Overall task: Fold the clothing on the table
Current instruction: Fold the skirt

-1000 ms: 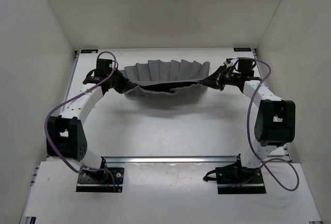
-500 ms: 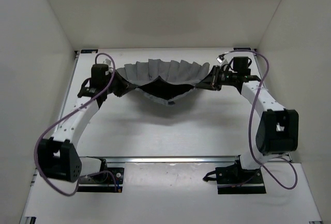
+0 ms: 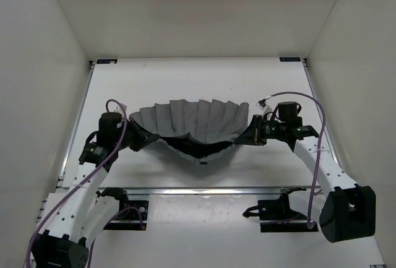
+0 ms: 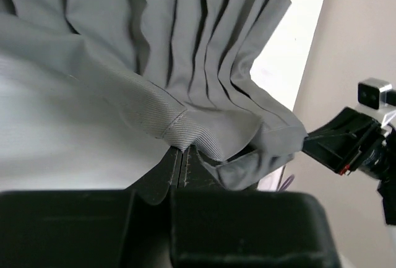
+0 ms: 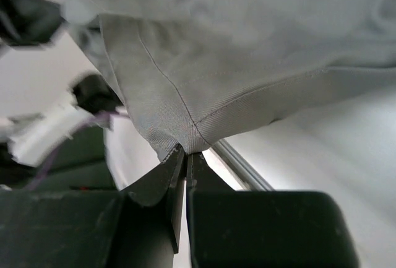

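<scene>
The grey pleated clothing [image 3: 192,122] hangs stretched between both grippers above the white table [image 3: 198,79], sagging in the middle so its darker inside shows. My left gripper [image 3: 141,138] is shut on the garment's left corner. In the left wrist view the left gripper [image 4: 182,151] pinches a stitched hem of the clothing [image 4: 185,51]. My right gripper [image 3: 242,137] is shut on the right corner. In the right wrist view the right gripper [image 5: 185,151] has its jaws pressed together on a seamed corner of the clothing [image 5: 247,64].
A metal rail [image 3: 204,190] runs along the table's near edge, just below the hanging cloth. White walls [image 3: 43,64] enclose the table on three sides. Both arm bases [image 3: 120,212] sit in front of the rail. The other arm's gripper [image 4: 346,144] shows in the left wrist view.
Both arms have drawn back toward the near edge, carrying the clothing with them from the far part of the table. The cloth now hangs lifted and fanned out over the table's front half.
</scene>
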Controlling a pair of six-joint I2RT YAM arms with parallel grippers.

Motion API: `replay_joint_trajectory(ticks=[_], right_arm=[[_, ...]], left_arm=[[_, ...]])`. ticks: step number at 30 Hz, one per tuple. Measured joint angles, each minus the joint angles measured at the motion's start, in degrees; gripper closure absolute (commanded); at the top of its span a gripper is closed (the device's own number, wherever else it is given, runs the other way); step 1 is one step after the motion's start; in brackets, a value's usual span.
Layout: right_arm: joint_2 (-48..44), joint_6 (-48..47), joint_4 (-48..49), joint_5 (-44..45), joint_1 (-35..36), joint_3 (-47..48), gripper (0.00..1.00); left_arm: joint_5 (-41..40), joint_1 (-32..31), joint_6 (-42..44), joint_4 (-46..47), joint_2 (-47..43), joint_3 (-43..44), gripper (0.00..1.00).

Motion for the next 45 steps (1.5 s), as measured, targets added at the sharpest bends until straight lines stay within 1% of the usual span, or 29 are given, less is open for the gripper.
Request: replay_joint_trajectory(ticks=[2, 4, 7, 9, 11, 15, 19, 24, 27, 28, 29, 30, 31, 32, 34, 35, 37, 38, 41, 42, 43, 45], right_arm=[[1.57, 3.17, 3.96, -1.97, -2.14, 0.20, 1.00], [5.14, 7.74, 9.88, -4.24, -3.91, 1.01, 1.00], [13.86, 16.87, 21.97, -7.26, -6.16, 3.54, 1.00], [21.38, 24.20, 31.87, -8.96, -8.24, 6.32, 1.00], [28.94, 30.53, 39.80, -10.12, -10.23, 10.19, 1.00], [40.37, 37.44, 47.63, -10.71, -12.81, 17.99, 1.00], [48.33, 39.17, 49.33, -9.99, -15.85, 27.08, 1.00], [54.58, 36.79, 47.41, -9.88, -15.96, 36.81, 1.00], [58.31, 30.34, 39.36, -9.84, -14.19, 44.06, 1.00], [59.78, 27.45, 35.67, -9.55, -13.44, 47.30, 0.97], [61.11, 24.52, 32.41, -8.98, -12.63, 50.23, 0.88], [62.34, 21.24, 28.83, -8.39, -11.74, 53.05, 0.83], [63.04, 18.51, 25.97, -7.78, -10.95, 54.82, 0.82], [63.60, 16.39, 23.63, -7.26, -10.16, 56.19, 0.80], [64.74, 11.85, 18.51, -5.92, -8.41, 59.06, 0.72], [65.29, 9.60, 16.20, -5.20, -7.48, 60.39, 0.65], [66.20, 5.20, 11.74, -3.63, -5.60, 62.90, 0.61], [66.51, 3.52, 10.01, -2.82, -4.85, 63.91, 0.59], [67.67, -1.33, 5.75, -0.90, -2.47, 67.30, 0.58], [68.08, -2.60, 4.59, -0.20, -1.77, 68.39, 0.56], [68.50, -4.04, 3.28, 0.66, -1.05, 69.70, 0.52], [69.26, -6.71, 0.90, 2.71, -0.02, 71.82, 0.50]], left_arm=[[-0.07, 1.44, -1.07, 0.22, 1.66, 0.50, 1.00], [-0.44, 3.41, -2.80, 2.01, 4.55, 1.36, 1.00], [-1.40, 6.08, -6.54, 6.99, 11.58, 3.13, 1.00], [-1.75, 7.30, -8.66, 10.32, 17.35, 4.61, 1.00], [-1.38, 7.96, -10.14, 12.96, 23.89, 6.82, 1.00], [-0.96, 9.01, -11.52, 16.15, 34.29, 11.78, 1.00], [-3.80, 11.28, -11.63, 17.62, 41.03, 16.17, 1.00], [-4.76, 11.93, -12.00, 20.09, 48.46, 20.63, 1.00], [-4.72, 11.89, -12.55, 21.46, 51.84, 21.75, 1.00], [-4.63, 11.89, -12.59, 21.75, 53.13, 22.21, 0.99], [-4.48, 11.91, -12.59, 21.90, 54.34, 22.82, 0.92], [-4.24, 11.91, -12.55, 22.05, 55.49, 23.43, 0.87], [-3.96, 11.91, -12.48, 22.43, 56.63, 23.89, 0.78], [-3.67, 11.93, -12.41, 23.19, 57.42, 24.02, 0.72], [-2.93, 12.37, -12.26, 24.44, 58.29, 23.98, 0.49], [-2.34, 12.57, -12.26, 25.33, 58.40, 23.93, 0.43], [-1.33, 13.22, -12.66, 28.09, 58.38, 23.82, 0.28], [-0.81, 13.51, -12.72, 29.92, 58.36, 23.80, 0.28], [0.55, 14.03, -12.98, 34.95, 58.27, 23.76, 0.26], [0.81, 14.05, -12.72, 36.04, 58.14, 23.76, 0.26], [0.92, 14.01, -12.24, 36.72, 57.88, 23.76, 0.29], [0.57, 13.73, -10.32, 36.81, 57.07, 23.76, 0.31]])
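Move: The pleated far hem of the skirt, still on the table, has its middle about 19 cm ahead, 11 cm right and 15 cm below the left hand; from the right hand it is some 20 cm ahead, 17 cm left and 15 cm down. The hem's left end is about 14 cm ahead and 12 cm left of the left hand; its right end is 20 cm ahead and 7 cm right of the right hand. The skirt's waistband, already pinched at its two ends in mid-air, is swept quickly forward over the hem, the left hand travelling about 26 cm and the right about 30. The left hand sinks as it goes and turns some 20 degrees counter-clockwise; the right swings a little right, then back left. Near the end both sets of fingers open, letting go of the cloth, and the left hand rises slightly. ##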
